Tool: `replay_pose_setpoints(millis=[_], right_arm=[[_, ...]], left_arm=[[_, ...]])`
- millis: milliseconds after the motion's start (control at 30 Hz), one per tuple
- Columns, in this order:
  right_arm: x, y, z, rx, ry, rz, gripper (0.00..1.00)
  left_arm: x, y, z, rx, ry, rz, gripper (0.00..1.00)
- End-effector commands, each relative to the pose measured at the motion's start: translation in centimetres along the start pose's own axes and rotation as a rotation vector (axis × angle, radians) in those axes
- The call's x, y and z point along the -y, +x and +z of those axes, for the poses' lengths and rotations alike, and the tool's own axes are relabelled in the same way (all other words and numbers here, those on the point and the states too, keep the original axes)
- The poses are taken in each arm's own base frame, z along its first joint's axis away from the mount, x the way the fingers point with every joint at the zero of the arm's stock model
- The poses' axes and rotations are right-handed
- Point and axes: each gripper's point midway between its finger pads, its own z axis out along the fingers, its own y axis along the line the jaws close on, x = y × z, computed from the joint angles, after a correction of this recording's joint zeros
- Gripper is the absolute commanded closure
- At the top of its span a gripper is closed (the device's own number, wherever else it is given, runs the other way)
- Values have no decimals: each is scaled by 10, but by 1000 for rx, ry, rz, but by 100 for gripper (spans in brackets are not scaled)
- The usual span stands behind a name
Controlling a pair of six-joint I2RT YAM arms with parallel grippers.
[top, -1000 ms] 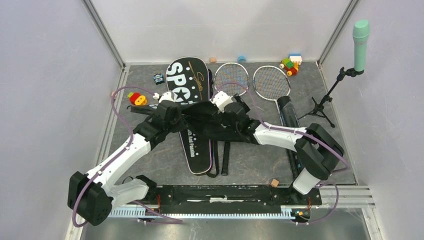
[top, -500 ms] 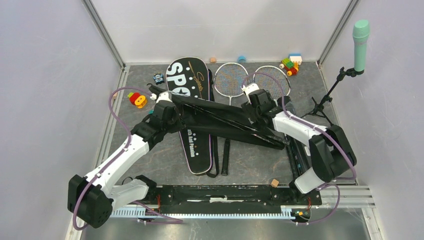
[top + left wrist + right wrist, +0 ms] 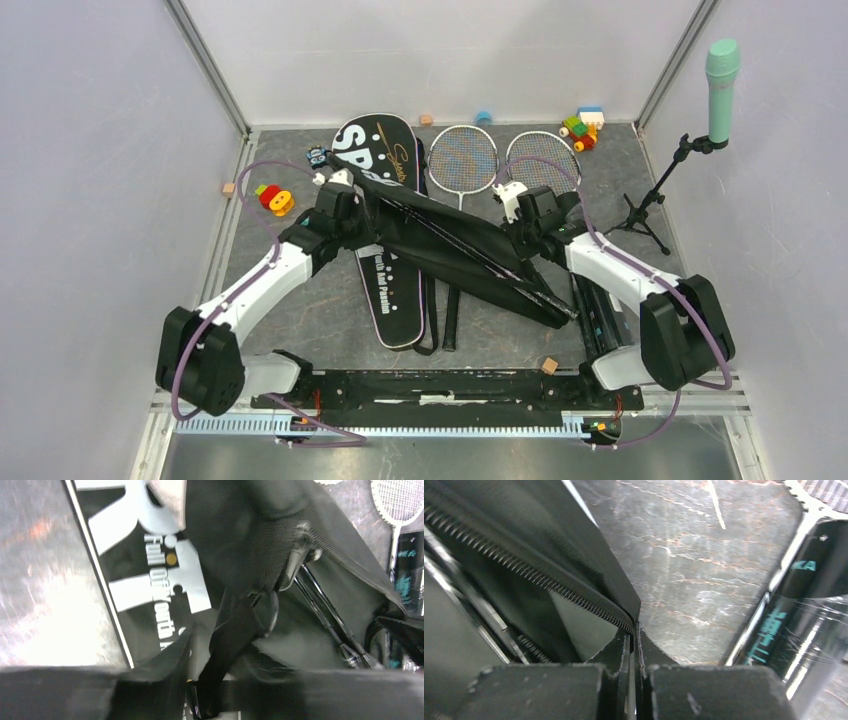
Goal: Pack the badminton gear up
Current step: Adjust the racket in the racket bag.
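Observation:
A black racket bag (image 3: 460, 255) hangs stretched between both arms, above the flat "SPORT" bag (image 3: 385, 150). My left gripper (image 3: 338, 205) is at its far left end; in the left wrist view a black strap of the bag (image 3: 235, 630) runs between the blurred jaws of the left gripper (image 3: 215, 690). My right gripper (image 3: 527, 228) is shut on the bag's zipper edge (image 3: 574, 587), its fingertips (image 3: 644, 652) pressed together on the edge. Thin dark shafts (image 3: 325, 622) lie in the bag's mouth. Two rackets (image 3: 463, 158) (image 3: 543, 160) lie at the back. The long black tube (image 3: 592, 300) lies under the right arm.
The mint-green microphone (image 3: 722, 72) on its black stand (image 3: 645, 208) is at the right wall. Coloured toy blocks (image 3: 580, 126) sit at the back right. A red-yellow toy (image 3: 273, 198) and a small blue car (image 3: 317, 156) sit at the left. A wooden cube (image 3: 548, 366) lies near the front rail.
My right gripper left the bag's middle, swung right and shut on its zipper edge. My left arm carried the bag's other end farther back, and the bag now hangs stretched out.

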Motion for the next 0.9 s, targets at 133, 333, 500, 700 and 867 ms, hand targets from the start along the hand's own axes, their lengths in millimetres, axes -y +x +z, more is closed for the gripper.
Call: replay_pose_setpoints(millis=[133,333,500,700,867], right_arm=[[-58,-56,-26,203,-333,144,100],[-53,-65,-33,243,-291,187,100],[-71,-64,-37,249,-396,179,100],[-64,-55,-33,215,-353,173,100],[-66,-55,-31,208,-363,153,100]], left_arm=[[84,-19,-15,78,209,326,0],[115,15,-69,127,363,589,0],[158,83,-111,32,835,876,0],[151,100,-120,24,839,1075,0],[152,104,-130,58,897,1032,0]])
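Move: The racket bag's open mouth, with the racket shafts in it, has its middle roughly 25 cm to the right of the left hand, 8 cm back and 8 cm below. The black sport bag lies under that hand, about 4 cm to its right and 12 cm down. From the right hand, which pinches the far zip edge, the mouth's middle is about 9 cm left, 4 cm back and 3 cm lower; the racket grips are some 8 cm right and 13 cm back, the shuttle tube about 20 cm right and 11 cm back, both around 4 cm lower. The left hand opens wide and lets go of the strap tab at the racket bag's zip, then after a short slide rightward swings back and right, about 14 cm each way and 7 cm up, turning some 65 degrees clockwise so the open fingers come over the near side of the racket bag, facing along it towards the grips. Meanwhile the right hand keeps its pinch on the far zip edge and draws it about 7 cm left, a little back and up, rolling some 20 degrees with its left side rising. ##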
